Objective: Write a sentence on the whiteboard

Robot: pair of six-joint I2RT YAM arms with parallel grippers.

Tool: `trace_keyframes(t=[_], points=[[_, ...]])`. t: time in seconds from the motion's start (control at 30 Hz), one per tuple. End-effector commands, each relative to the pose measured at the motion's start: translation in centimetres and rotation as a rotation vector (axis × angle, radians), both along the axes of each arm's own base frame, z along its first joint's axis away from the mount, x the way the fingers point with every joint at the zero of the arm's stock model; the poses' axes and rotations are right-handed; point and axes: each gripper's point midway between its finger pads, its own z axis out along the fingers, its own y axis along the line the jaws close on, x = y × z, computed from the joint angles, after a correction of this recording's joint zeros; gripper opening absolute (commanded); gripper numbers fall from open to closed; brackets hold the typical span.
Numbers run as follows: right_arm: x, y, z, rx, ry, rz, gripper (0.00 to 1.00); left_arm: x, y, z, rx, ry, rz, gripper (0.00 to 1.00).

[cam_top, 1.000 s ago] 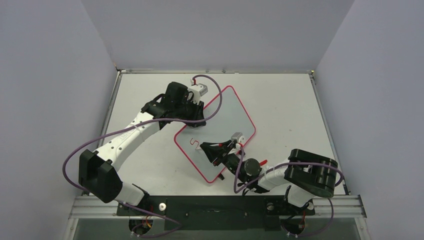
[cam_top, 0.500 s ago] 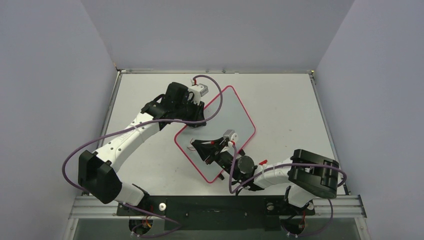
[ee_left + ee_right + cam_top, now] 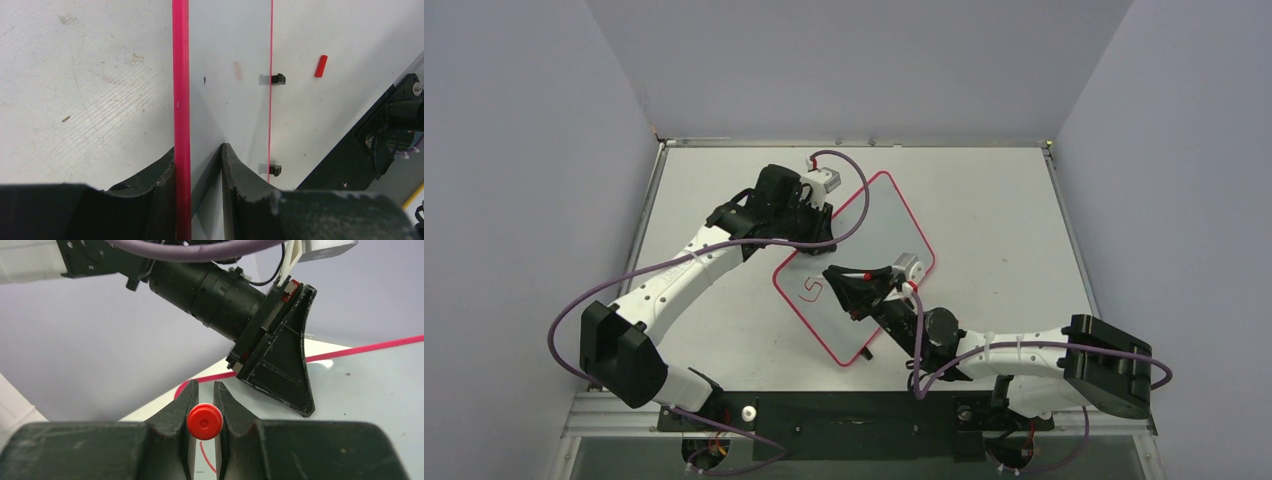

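Observation:
The whiteboard lies tilted on the table, white with a thin red border. A red "S", the only lettering of the sentence that shows, sits near its left corner. My left gripper is shut on the board's upper-left edge; in the left wrist view the left gripper pinches the red border. To the right of the "S", my right gripper is shut on a red marker over the board. A red stroke shows beneath the marker.
Two small black clips sit on the board's far edge. A red marker cap lies on the table beyond that edge. The right arm's black body stands close by. Walls enclose the table on three sides.
The right gripper with the marker swept left over the "S", then came back up and right. The red letter now shows larger. The left gripper has not moved.

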Motion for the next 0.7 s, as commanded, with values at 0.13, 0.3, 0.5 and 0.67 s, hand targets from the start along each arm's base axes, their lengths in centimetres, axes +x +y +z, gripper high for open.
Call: trace_keyframes(t=[0.13, 0.3, 0.5, 0.67], points=[[1.4, -1.4, -1.7, -0.113, -0.059, -0.096, 0.0, 1.5, 3.5, -1.1, 0.222, -0.106, 0.035, 0.0], [2.4, -1.9, -3.2, -0.14, -0.055, -0.117, 0.0, 0.8, 3.7, -0.8, 0.249, -0.077, 0.026, 0.0], [2.7, -1.5, -4.0, -0.14, -0.06, -0.096, 0.0, 0.3, 3.6, -0.1, 0.254, -0.073, -0.014, 0.0], [2.7, -1.5, -3.9, -0.127, -0.067, -0.086, 0.0, 0.2, 3.2, -0.4, 0.239, -0.093, -0.01, 0.0]])
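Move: The right hand holds the marker clear of the propped whiteboard; the blank patch next to the red S lies about 6 cm ahead of this hand, 3 cm to its left and 7 cm below. The red S is some 2 cm ahead, 5 cm left and 8 cm below, and the left gripper, on the board's raised edge, about 8 cm ahead, 2 cm left and 3 cm lower. From the left hand that blank patch lies roughly 3 cm back, 1 cm left and 4 cm below. Still pinching the marker, the right hand sinks about 6 cm and reaches some 3 cm forward, drifting slightly right, past the red S towards the blank patch beside it, while its fingers dip some 10 degrees and swing a little clockwise. The left hand keeps its hold on the whiteboard's raised edge, easing back and slightly up by a centimetre or so; whether the marker tip meets the board can't be seen. ##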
